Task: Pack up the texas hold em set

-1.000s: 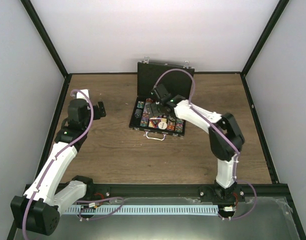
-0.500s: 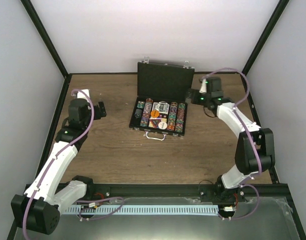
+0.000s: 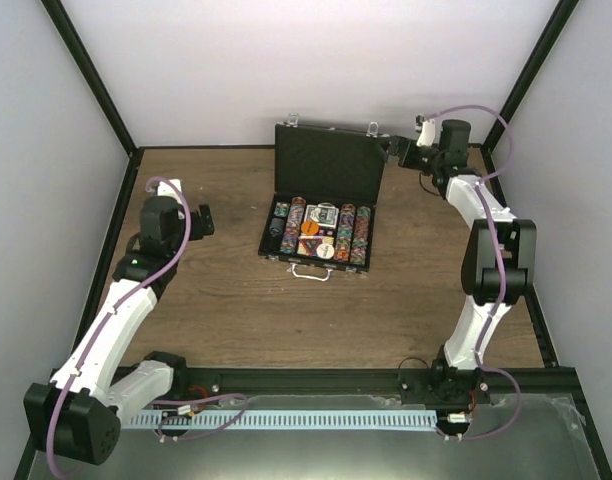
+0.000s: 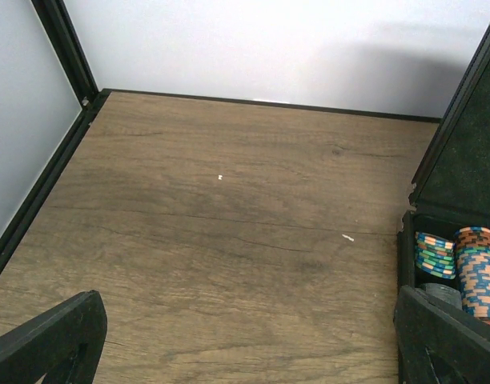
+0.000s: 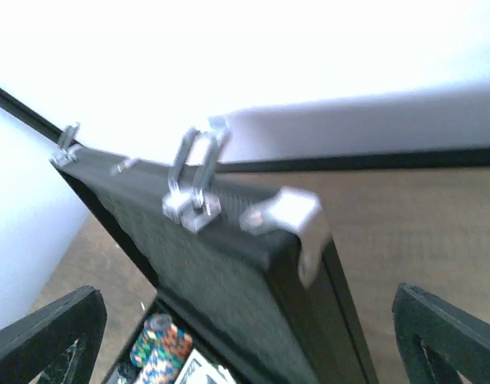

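Observation:
The texas hold em set is a black case (image 3: pixel 329 160) standing open mid-table, its lid upright and its base filled with rows of multicoloured chips (image 3: pixel 319 232) and a card deck (image 3: pixel 325 214). My right gripper (image 3: pixel 398 150) hovers open beside the lid's upper right corner. In the right wrist view the silver corner (image 5: pixel 289 216) and a latch (image 5: pixel 193 180) lie between its spread fingers (image 5: pixel 449 336), touching neither. My left gripper (image 3: pixel 201 218) is open to the left of the case, over bare wood. The left wrist view catches the lid's edge (image 4: pixel 469 152) and chip stacks (image 4: pixel 461 264) at the right.
A black frame rail (image 3: pixel 106 250) and white walls close in the wooden table (image 3: pixel 226 300) on the left, back and right. The case's silver handle (image 3: pixel 311 271) sticks out toward the arms' bases.
My right arm has swung from above the chips out to the right and back to the lid's upper right corner. The left arm has barely moved.

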Controlling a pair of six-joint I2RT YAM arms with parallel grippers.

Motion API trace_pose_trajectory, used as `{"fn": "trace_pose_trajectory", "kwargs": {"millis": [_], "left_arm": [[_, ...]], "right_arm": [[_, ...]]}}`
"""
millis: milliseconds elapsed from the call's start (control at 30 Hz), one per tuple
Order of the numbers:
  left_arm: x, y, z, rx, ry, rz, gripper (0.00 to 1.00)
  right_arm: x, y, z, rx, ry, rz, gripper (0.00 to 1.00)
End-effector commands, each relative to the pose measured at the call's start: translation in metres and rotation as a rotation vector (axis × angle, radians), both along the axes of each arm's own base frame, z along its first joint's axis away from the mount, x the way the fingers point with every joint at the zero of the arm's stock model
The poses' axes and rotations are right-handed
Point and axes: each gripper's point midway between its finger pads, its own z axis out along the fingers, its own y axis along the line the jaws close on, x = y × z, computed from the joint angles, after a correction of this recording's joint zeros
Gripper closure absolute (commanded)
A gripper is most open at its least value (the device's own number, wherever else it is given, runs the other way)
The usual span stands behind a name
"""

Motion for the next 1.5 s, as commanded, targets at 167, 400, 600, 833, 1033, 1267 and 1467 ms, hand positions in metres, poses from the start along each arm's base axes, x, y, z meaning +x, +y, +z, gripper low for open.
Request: {"fn": "trace_pose_trajectory", "kwargs": {"millis": [167,400,600,833,1033,1267,1467], "left_arm": [[0.004,-0.004,0.002,0.007,-0.006,-0.02,0.0],[0.006,-0.005,-0.001,0.007,0.007,-0.02,0.0],[0.006,-0.005,0.0,0.008,0.006,-0.017,0.0],[0.004,-0.003,0.006,0.006,-0.012,-0.011,0.0],[-0.002,-0.001,0.017,-0.002,-0.057,-0.005,0.0],[0.004,-0.023,0.013,-0.074,-0.027,-0.105,0.0],[0.004,-0.065,0.008,-0.305,0.014,-0.237,0.03]], "right_arm": [[0.039,0.017,0.026,0.074,-0.158,0.207,0.0],[-0.01,0.052,0.042,0.185,-0.218,0.603,0.0],[-0.062,0.072,0.051,0.202,-0.227,0.776,0.0],[-0.154,0.108,0.05,0.25,-0.211,0.933,0.0],[-0.228,0.11,0.016,0.243,-0.131,0.915,0.01],[-0.177,0.074,-0.03,0.011,0.049,0.334,0.01],[-0.161,0.091,-0.049,-0.117,0.135,0.165,0.07]]}}
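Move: The open lid stands just off my right fingers: its middle is about 13 cm to the left, 2 cm back and 9 cm below, with its top right corner close by my fingertips. The packed case tray lies roughly 11 cm back, 18 cm left and 19 cm below, its handle some 22 cm back, 20 cm left and 20 cm down. From my left hand, the lid is about 15 cm ahead, 28 cm right and 10 cm lower. With my right fingers kept open, I edge about 4 cm forward past the lid's right edge, swing counter-clockwise to get behind the lid, then sweep some 27 cm back and leftward to fold it over. Then I sink, turn partly back clockwise and ease forward again over the case's right side. My left hand drifts 3 cm right at the end. ##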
